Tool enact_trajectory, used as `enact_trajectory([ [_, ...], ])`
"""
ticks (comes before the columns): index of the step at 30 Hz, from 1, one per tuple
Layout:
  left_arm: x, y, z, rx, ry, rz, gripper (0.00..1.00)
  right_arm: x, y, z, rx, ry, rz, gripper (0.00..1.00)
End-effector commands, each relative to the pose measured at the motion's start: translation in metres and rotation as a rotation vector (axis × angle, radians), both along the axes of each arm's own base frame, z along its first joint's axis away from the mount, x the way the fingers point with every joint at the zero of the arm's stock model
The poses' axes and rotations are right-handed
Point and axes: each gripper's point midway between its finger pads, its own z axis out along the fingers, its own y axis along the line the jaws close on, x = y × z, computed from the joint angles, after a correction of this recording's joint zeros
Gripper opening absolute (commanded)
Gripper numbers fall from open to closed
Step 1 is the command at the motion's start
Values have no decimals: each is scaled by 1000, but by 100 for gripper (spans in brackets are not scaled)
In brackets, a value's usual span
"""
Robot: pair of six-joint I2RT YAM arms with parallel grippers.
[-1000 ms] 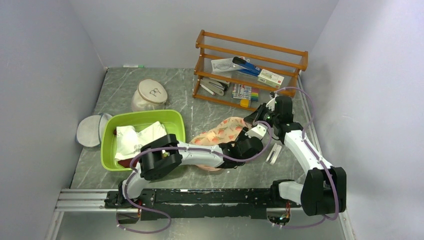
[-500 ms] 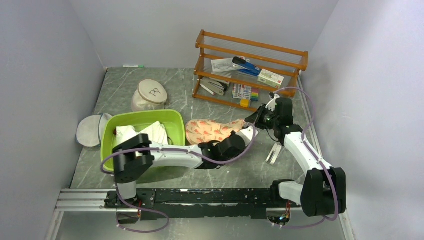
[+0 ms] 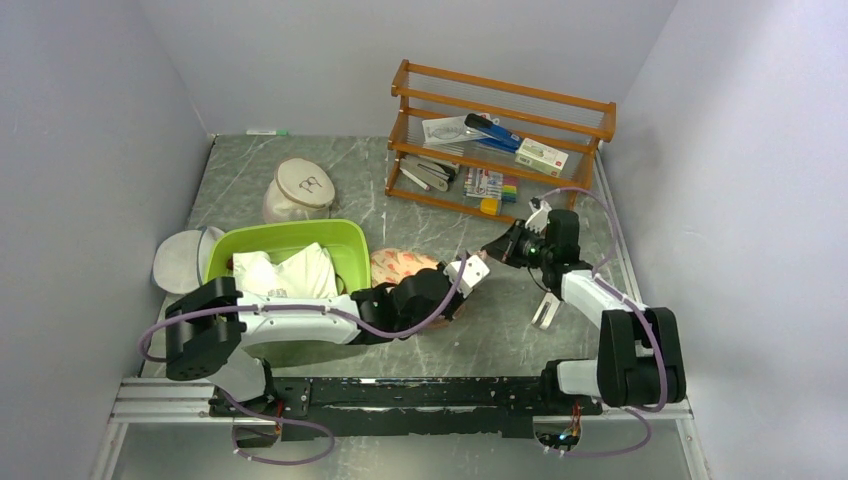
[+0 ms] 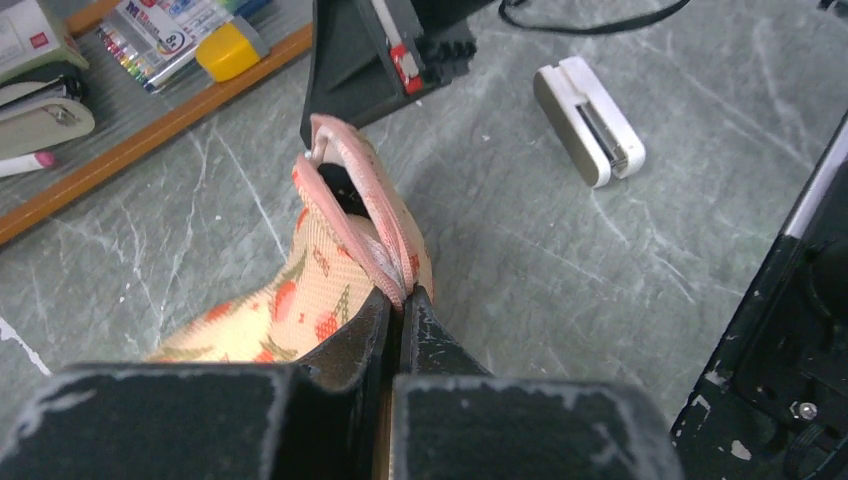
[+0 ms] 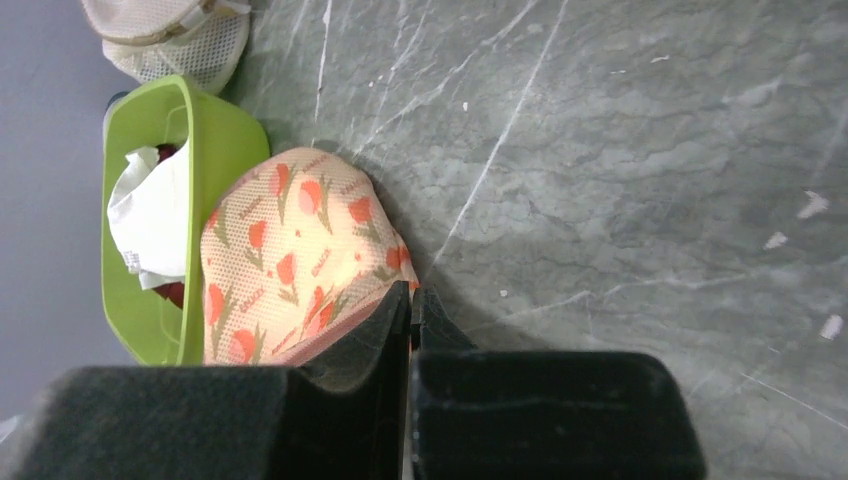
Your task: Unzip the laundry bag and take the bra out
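The peach-pink laundry bag [image 3: 400, 266] with red-orange prints lies beside the green basin, mostly under my left arm. In the left wrist view my left gripper [image 4: 402, 300] is shut on the pink zipper rim of the laundry bag [image 4: 310, 300]. A dark gap shows along that rim. The right gripper [image 4: 375, 55] holds the rim's far end. In the right wrist view my right gripper [image 5: 412, 294] is shut on the edge of the laundry bag [image 5: 285, 250]. From above, the left gripper [image 3: 468, 272] and right gripper [image 3: 498, 250] sit close together. The bra is hidden.
A green basin [image 3: 285, 232] with white cloth stands left of the bag. Behind it is a round white mesh bag [image 3: 300, 188], and left of the basin a flat grey-white disc bag [image 3: 180, 262]. A wooden rack [image 3: 500, 130] of stationery is at the back. A small white clip-like object [image 3: 546, 308] lies near the right arm.
My left gripper has shut on the bag's rim and the left arm swung left, drawing the bag toward the basin. The right gripper moved down, still shut on the bag.
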Motion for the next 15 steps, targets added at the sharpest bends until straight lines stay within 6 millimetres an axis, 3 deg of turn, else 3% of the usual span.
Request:
enact_trajectory([
  [1, -8, -18, 51, -201, -14, -84, 7, 9, 9, 1, 25, -76, 37, 0],
  [4, -6, -25, 42, -174, 22, -78, 7, 11, -3, -3, -43, -22, -14, 0],
  [6, -5, -31, 32, -150, 48, -84, 7, 14, -15, 5, -103, -22, -65, 2],
  [9, -4, -43, 9, -100, 152, -110, 8, 16, -38, 20, -200, -13, -172, 23],
  [10, -3, -46, 2, -91, 190, -123, 12, 16, -46, 24, -231, -1, -217, 30],
  [12, -4, -49, -6, -93, 252, -152, 30, 14, -61, 35, -279, 9, -294, 39],
  [15, -8, -52, 0, -137, 278, -214, 54, 12, -72, 58, -302, -33, -352, 54],
])
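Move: The laundry bag is already held by its pink-hemmed edge in both closed grippers. Its middle lies about 6 cm left, 1 cm ahead and 10 cm below the left hand, and roughly 11 cm left, 8 cm back and 6 cm below the right. From the right hand, the white stapler lies some 14 cm right, 12 cm back and 9 cm down, and the yellow block on the rack about 9 cm ahead, 2 cm right and 5 cm down. The bag's edge is let go by both hands. The right, after a slight dip, swings up and to its right with a little forward, ending about 5 cm away from the bag's edge, fingers opening to nearly half and wrist turning some 15 degrees clockwise. The left barely lifts, then goes about 4 cm right and slightly down over the bag, tipping fingertips down as its fingers part. ##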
